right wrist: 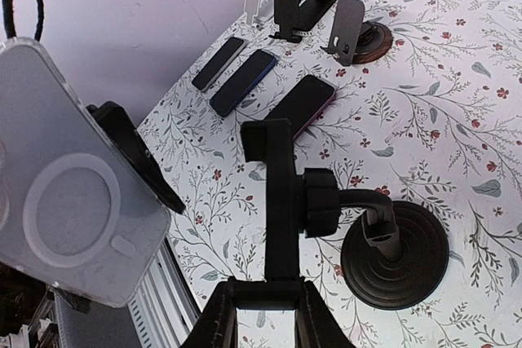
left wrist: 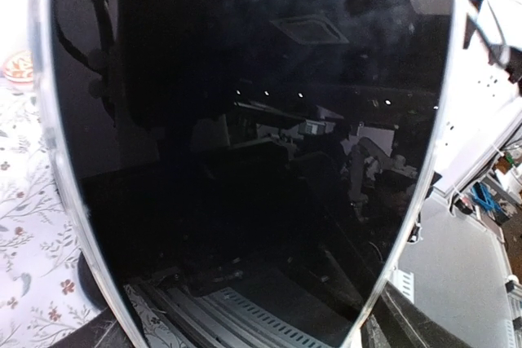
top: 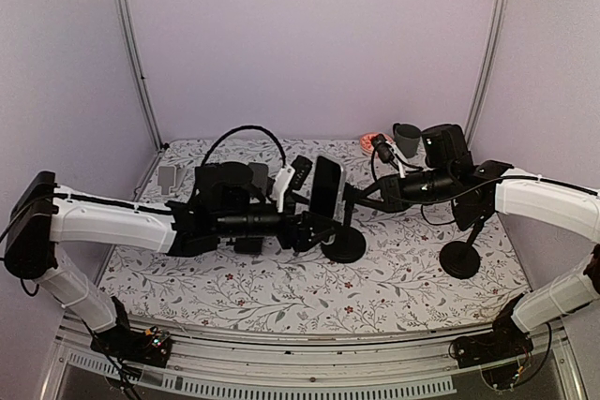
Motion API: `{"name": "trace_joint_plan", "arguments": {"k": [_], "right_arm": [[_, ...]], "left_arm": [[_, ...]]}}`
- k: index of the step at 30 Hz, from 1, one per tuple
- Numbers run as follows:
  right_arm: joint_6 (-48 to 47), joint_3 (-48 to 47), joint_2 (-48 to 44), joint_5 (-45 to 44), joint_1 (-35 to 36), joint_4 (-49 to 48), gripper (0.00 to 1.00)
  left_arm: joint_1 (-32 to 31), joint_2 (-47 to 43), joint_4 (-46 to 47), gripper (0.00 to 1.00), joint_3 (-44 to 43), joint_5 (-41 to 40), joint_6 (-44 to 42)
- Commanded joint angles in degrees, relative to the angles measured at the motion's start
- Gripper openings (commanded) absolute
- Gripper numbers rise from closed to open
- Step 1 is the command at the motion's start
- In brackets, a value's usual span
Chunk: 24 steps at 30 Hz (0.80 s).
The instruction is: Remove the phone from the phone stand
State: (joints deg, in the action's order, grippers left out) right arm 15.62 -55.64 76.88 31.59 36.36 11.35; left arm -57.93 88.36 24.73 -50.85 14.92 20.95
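The phone [top: 325, 186] stands upright above the table, clear of the stand, with my left gripper [top: 312, 224] shut on its lower part. Its black screen [left wrist: 245, 144] fills the left wrist view and hides most of my fingers. From the right wrist I see its back in a clear case [right wrist: 69, 201], well to the left of the stand and apart from it. The black phone stand [right wrist: 277, 193] has an empty cradle on a bent arm over a round base [right wrist: 394, 254]. My right gripper [right wrist: 265, 292] is shut on the cradle's lower end.
Three phones [right wrist: 242, 81] lie flat in a row on the left side. Other stands [right wrist: 298, 7] and a grey plate stand on a brown base [right wrist: 351, 28] are behind them. A second round-based stand [top: 459, 258] is under my right arm, and a dark cup [top: 407, 140] is at the back.
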Motion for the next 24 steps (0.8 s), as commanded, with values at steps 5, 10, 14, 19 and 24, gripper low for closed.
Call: {"name": "trace_joint_plan", "arguments": {"k": [5,10,14,19,24], "right_arm": [[-0.5,-6.7,2.3,-3.1,-0.4,-2.7,0.00],[-1.4,-12.6,6.3,-3.8,-0.5,-3.3,0.00],[-2.2,-17.5,9.9,-4.6,-0.8,-3.6,0.00],[-2.9,-24.1,15.2,-5.3,-1.3,-4.0,0.00],[-3.6,-30.7,20.7,-5.5,-2.2,-4.1,0.00]], "left_arm": [[5.3,-11.4,3.9,0.32,6.2,-9.6,2.0],[7.5,-14.2,2.5,0.32,8.5,-11.9,2.8],[8.2,-15.2,2.3,0.32,9.6,-13.2,3.0],[8.6,-16.2,2.0,0.32,10.4,-14.9,2.9],[9.5,-17.5,1.4,0.32,11.5,-17.2,3.1]]}}
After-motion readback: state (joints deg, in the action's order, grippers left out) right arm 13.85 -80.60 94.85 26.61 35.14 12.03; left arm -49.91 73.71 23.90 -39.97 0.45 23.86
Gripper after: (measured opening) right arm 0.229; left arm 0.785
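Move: The left gripper already holds the freed phone. The nearest laid-down phone is about 18 cm left, 16 cm ahead and 22 cm below; the blue phone lies some 15 cm left of that one, and the wood-based stand roughly 18 cm beyond it. The held phone stand is about 7 cm ahead and 6 cm right of the left hand. From the right hand, which grips this stand, the freed phone is about 6 cm left and 6 cm back, slightly higher. Carry the freed phone away from its stand with the left gripper, about 10 cm left and some 6 cm forward towards the laid-down phones, arching up slightly and back down while turning about 20 degrees counter-clockwise, fingers keeping hold of its edges. With the right gripper still pinching the stand's head, bring the stand about 10 cm forward, also up and a little left. ##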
